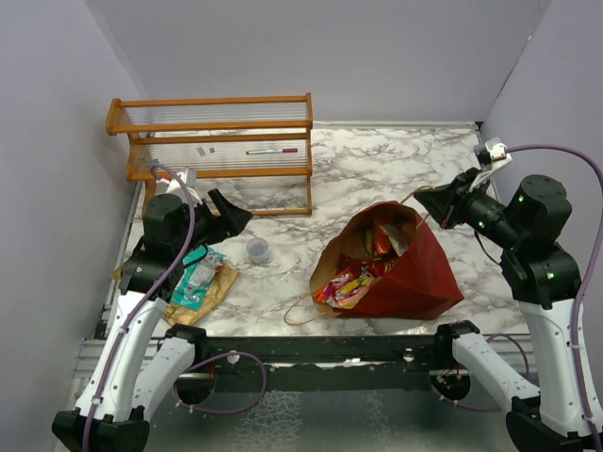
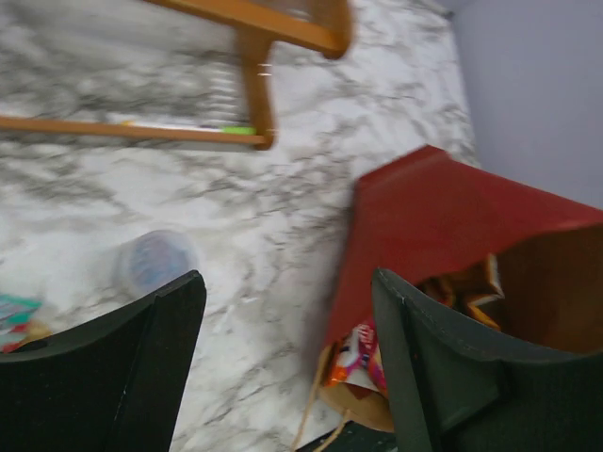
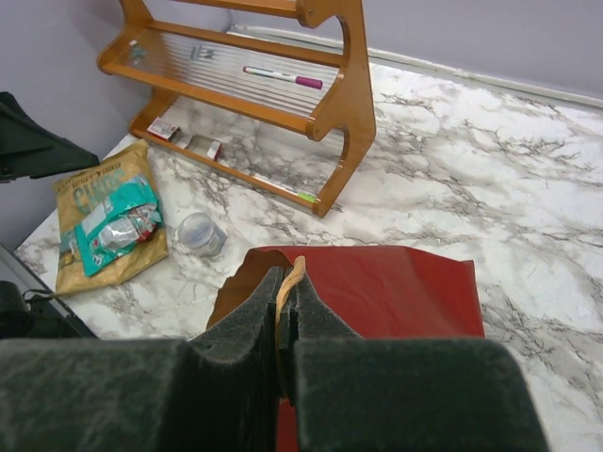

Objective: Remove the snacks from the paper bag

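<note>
The dark red paper bag [image 1: 415, 273] lies tilted on the marble table, its mouth facing left, with several colourful snacks [image 1: 353, 278] inside. My right gripper [image 1: 429, 202] is shut on the bag's twisted paper handle [image 3: 294, 268] and holds that edge up. My left gripper [image 1: 231, 215] hovers to the left of the bag, open and with nothing in it. In the left wrist view its fingers [image 2: 141, 367] frame bare marble, with the bag [image 2: 424, 217] and a red-orange packet [image 2: 356, 353] at the right. A teal packet [image 1: 198, 275] lies on a tan packet [image 1: 219, 290] at the table's left.
A small clear round container [image 1: 257, 250] stands between the left gripper and the bag. A wooden rack [image 1: 221, 141] with a pen on it stands at the back left. Purple walls close in the table on three sides.
</note>
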You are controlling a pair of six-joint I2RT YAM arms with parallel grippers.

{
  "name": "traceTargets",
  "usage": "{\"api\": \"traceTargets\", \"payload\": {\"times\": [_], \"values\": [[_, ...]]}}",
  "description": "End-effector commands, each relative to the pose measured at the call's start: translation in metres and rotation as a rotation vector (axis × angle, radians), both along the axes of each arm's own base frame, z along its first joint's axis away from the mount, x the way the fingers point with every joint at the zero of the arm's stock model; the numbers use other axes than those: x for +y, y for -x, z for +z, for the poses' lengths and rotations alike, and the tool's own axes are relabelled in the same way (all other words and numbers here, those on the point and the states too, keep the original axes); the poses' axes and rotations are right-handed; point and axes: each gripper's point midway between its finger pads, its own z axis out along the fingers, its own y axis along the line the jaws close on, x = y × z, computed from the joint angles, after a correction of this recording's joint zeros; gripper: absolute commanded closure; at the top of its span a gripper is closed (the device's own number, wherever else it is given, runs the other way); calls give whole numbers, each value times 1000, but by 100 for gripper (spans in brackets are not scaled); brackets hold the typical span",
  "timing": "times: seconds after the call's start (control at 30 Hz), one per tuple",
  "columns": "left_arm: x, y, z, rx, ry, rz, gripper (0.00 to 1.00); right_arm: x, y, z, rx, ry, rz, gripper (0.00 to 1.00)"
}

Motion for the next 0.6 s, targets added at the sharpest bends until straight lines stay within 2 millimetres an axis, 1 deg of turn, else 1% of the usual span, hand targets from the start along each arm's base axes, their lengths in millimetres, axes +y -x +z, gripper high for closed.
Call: {"api": "traceTargets", "payload": {"times": [0.0, 0.03, 0.1, 0.2, 0.33, 0.4, 0.47, 0.5, 0.57], "values": [[-68, 32, 59, -243, 246, -372, 27, 5, 6, 23, -88, -17, 39, 98], [-73, 38, 62, -279, 244, -401, 27, 5, 7, 23, -87, -17, 38, 98], [-85, 51, 59, -316, 235, -468, 27, 4, 7, 22, -85, -18, 35, 98], [-109, 71, 48, -325, 234, -586, 27, 5, 7, 23, -83, -21, 37, 98], [-140, 90, 19, -289, 148, -722, 27, 4, 7, 25, -86, -23, 31, 98], [-158, 100, 2, -260, 76, -803, 27, 4, 8, 27, -91, -24, 28, 98], [-172, 113, -10, -264, -16, -876, 28, 3, 8, 27, -92, -21, 24, 98], [-175, 111, -16, -277, -84, -873, 28, 2, 8, 27, -93, -19, 22, 98], [-177, 115, -28, -299, -187, -904, 27, 1, 9, 27, -95, -14, 19, 98]]}}
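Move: The purple-and-yellow snack in the mouth of the paper bag lies about 25 cm to the right of my empty left hand, some 9 cm back and 15 cm below. Beyond it, the bag's middle is roughly 33 cm right of that hand and 5 cm back. On the table, the plastic cup is 4 cm right and 1 cm back, the teal snack pack 11 cm left and 5 cm back. From my right hand, the purple-and-yellow snack is about 12 cm left, 6 cm back and 28 cm below. I sweep my open left hand away from the snacks already laid out, some 18 cm to the right and 12 cm back towards the bag's mouth, arcing slightly up before sinking. On the way I turn it about 50 degrees clockwise until the fingers face into the bag, still touching nothing. My right hand stays put and keeps its pinch on the bag's handle. ##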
